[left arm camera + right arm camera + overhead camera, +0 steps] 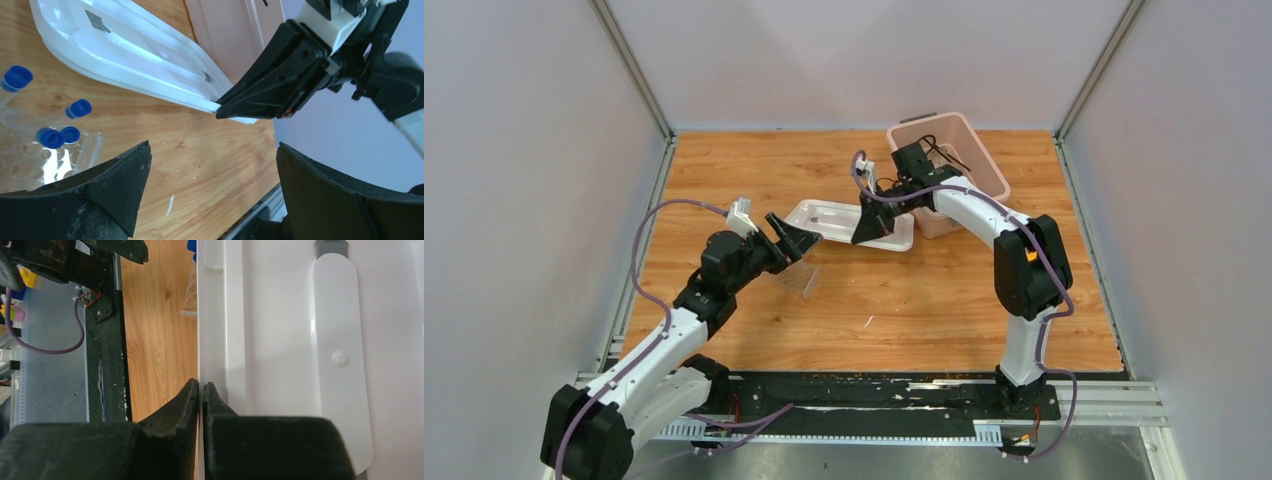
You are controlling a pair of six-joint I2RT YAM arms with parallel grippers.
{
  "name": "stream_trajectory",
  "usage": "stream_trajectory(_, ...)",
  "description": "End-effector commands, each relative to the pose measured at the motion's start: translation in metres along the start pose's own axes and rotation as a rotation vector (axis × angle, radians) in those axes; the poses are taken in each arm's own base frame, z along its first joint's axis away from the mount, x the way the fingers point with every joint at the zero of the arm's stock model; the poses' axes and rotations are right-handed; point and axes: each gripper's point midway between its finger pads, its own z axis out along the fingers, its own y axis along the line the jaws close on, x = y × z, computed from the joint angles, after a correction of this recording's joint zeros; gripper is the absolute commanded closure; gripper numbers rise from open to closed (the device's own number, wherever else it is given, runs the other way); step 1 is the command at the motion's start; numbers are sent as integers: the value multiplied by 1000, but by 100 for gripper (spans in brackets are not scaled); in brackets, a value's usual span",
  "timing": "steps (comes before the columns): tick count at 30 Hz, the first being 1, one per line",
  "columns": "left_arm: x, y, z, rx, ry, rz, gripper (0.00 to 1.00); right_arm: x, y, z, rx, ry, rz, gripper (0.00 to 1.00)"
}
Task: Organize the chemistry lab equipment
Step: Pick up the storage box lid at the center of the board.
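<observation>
My right gripper (867, 232) (200, 385) is shut on the near edge of the white lid (844, 220) (280, 340), which lies left of the pink bin (991, 168). In the left wrist view its black fingers (265, 90) pinch the lid's rim (140, 55). A clear tube rack (796, 279) (30, 155) with blue-capped tubes (50, 137) lies on the wood just under my left gripper (799, 243) (213, 146). That gripper hangs wide open with nothing between its fingers. Black wire (944, 152) shows inside the bin.
The bin (225, 30) stands at the back right, close to the right arm's elbow. A small white sliver (868, 321) lies on the wood mid-table. A black rail (874, 395) runs along the near edge.
</observation>
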Motion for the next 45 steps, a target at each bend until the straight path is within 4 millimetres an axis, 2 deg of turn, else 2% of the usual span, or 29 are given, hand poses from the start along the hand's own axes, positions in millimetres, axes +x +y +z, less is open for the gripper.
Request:
stream_trajectory(1, -23, -30, 14, 63, -106, -213, 1, -13, 19, -3, -97, -61, 16, 100)
stream_trajectory(4, -22, -21, 28, -22, -128, -269, 3, -14, 22, -3, -115, -68, 25, 100)
stream_trajectory(9, -16, 1, 52, -198, -119, -323, 14, -14, 22, -2, -121, -72, 29, 100)
stream_trajectory(15, -19, 10, 74, -277, -132, -355, 28, -11, 20, 0, -121, -69, 35, 100)
stream_trajectory(19, -15, 27, 81, -368, -138, -372, 30, -10, 18, 0, -119, -70, 37, 100)
stream_trajectory(23, -10, 31, 90, -390, -126, -389, 30, -11, 19, 1, -126, -72, 36, 100)
stream_trajectory(26, -7, 30, 98, -396, -113, -393, 35, -11, 22, 1, -142, -78, 41, 100)
stream_trajectory(29, -6, 31, 103, -402, -109, -394, 49, -12, 24, 0, -154, -82, 38, 100)
stream_trajectory(35, -18, 23, 104, -379, -152, -397, 82, -15, 31, -3, -163, -81, 14, 100)
stream_trajectory(38, -21, 19, 100, -352, -169, -417, 91, -15, 36, -5, -166, -78, -9, 100)
stream_trajectory(41, -26, 9, 95, -306, -179, -410, 95, -16, 44, -5, -175, -73, -26, 90)
stream_trajectory(45, -38, -16, 85, -225, -178, -307, 99, -24, 65, -17, -192, -63, -136, 64)
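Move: The lid is already held by the right fingers at its near rim. Its middle lies about 6 cm ahead of the open left hand, 8 cm to the right and some 6 cm lower; from the right hand it is about 4 cm ahead, straight in line sideways and slightly below. The clear tube rack stands nearly under the left hand, 3 cm left and 16 cm down. The storage box sits roughly 17 cm ahead and 27 cm right of the left hand, 12 cm lower. The left fingers close around the lid's near rim, to the left of the right hand's grip, after reaching about 8 cm forward, 4 cm right and 6 cm down, then rising a couple of centimetres; on the way the wrist tips down and turns counter-clockwise, each some 20 degrees. The right hand keeps its pinch almost still, then starts to open its fingers and eases back about a centimetre. ##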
